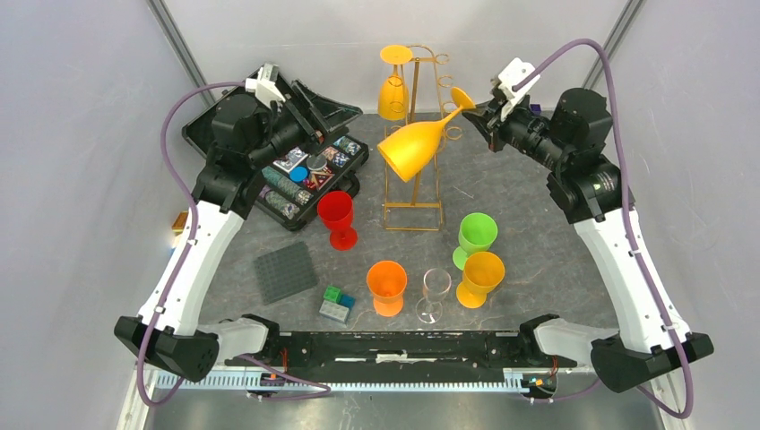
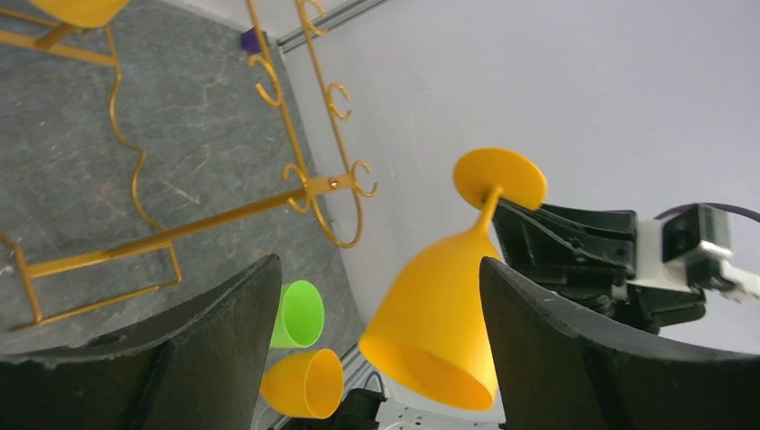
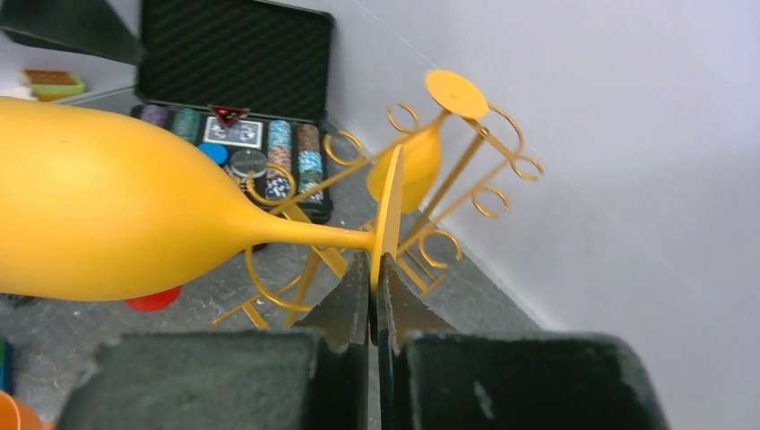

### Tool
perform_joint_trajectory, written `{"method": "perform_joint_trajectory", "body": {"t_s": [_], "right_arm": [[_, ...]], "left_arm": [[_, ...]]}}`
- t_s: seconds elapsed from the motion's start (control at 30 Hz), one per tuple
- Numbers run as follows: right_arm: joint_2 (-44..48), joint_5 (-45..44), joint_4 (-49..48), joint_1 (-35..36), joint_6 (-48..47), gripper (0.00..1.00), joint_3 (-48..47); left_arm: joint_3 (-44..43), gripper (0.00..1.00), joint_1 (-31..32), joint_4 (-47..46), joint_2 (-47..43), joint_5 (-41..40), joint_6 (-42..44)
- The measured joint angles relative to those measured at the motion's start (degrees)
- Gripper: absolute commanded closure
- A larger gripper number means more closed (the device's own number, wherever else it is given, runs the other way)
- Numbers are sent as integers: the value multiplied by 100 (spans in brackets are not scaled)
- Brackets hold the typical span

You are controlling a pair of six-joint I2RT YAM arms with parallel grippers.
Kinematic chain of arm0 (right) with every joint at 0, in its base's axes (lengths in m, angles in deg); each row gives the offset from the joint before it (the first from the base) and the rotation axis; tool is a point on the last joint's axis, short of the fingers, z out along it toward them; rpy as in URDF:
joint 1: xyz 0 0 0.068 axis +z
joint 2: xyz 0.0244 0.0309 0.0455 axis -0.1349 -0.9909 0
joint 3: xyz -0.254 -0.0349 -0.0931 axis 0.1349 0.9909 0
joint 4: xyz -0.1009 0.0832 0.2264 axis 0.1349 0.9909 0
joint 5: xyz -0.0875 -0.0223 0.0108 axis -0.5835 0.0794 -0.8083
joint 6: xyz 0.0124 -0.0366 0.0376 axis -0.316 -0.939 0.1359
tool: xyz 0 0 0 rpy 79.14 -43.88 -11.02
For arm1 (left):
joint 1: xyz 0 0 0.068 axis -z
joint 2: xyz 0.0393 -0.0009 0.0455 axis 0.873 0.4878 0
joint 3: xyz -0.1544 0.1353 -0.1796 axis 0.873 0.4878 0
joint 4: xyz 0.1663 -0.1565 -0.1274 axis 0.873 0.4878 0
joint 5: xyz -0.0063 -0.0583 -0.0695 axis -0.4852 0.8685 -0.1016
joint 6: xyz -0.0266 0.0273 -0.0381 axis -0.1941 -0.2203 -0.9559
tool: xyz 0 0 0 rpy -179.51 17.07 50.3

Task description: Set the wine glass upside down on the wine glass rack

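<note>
My right gripper is shut on the flat foot of a yellow wine glass, which hangs tilted in the air with its bowl pointing down-left across the gold wine glass rack. In the right wrist view the fingers pinch the foot edge-on, with the wine glass reaching left in front of the rack. Another yellow glass hangs upside down on the rack's upper left. My left gripper stands open to the left of the rack, apart from the held wine glass.
An open case of poker chips lies under the left arm. On the table in front of the rack stand a red glass, a green one, an orange one, a yellow one and a clear one. A grey baseplate lies near left.
</note>
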Motion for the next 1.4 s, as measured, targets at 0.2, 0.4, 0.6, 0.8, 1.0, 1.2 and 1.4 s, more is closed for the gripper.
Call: {"method": "perform_joint_trajectory", "body": {"t_s": [0.2,0.4,0.6,0.8,1.0,1.2,1.4], "right_arm": [[94,953,-308,52,-507,100,175],[186,1672,-782,197,-855,100,411],[223,1891,-846,577,-1576,100,540],[225,1480,-498,1410,-2706,100,560],[223,308,-105,2636,-3941,100,710],[361,-979,-177,3620,-4903,100,1379],[555,-2111,-468,4216,-5735,100,1930]], "left_arm": [[-72,16,-33,498,0,-63,212],[-81,16,-37,789,0,-61,289],[-90,16,-50,1119,0,-59,354],[-92,16,-74,1458,0,-39,407],[-92,16,-74,1775,4,37,424],[-90,17,-74,2098,50,184,437],[4,19,-74,2179,50,457,426]]}}
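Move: The right hand already pinches the yellow wine glass by its foot; the open left hand is about 21 cm to its left and 3 cm back, level with it. The wine glass rack's ring frame lies some 8 cm ahead, 9 cm left and 10 cm lower. From the left hand, the held glass's middle is about 14 cm right, 1 cm back and 4 cm lower; the red glass is 10 cm back, 2 cm left, 28 cm below. Right hand swings the glass 20 cm left, back, then down, turning 65 degrees, towards the sinking left hand. ##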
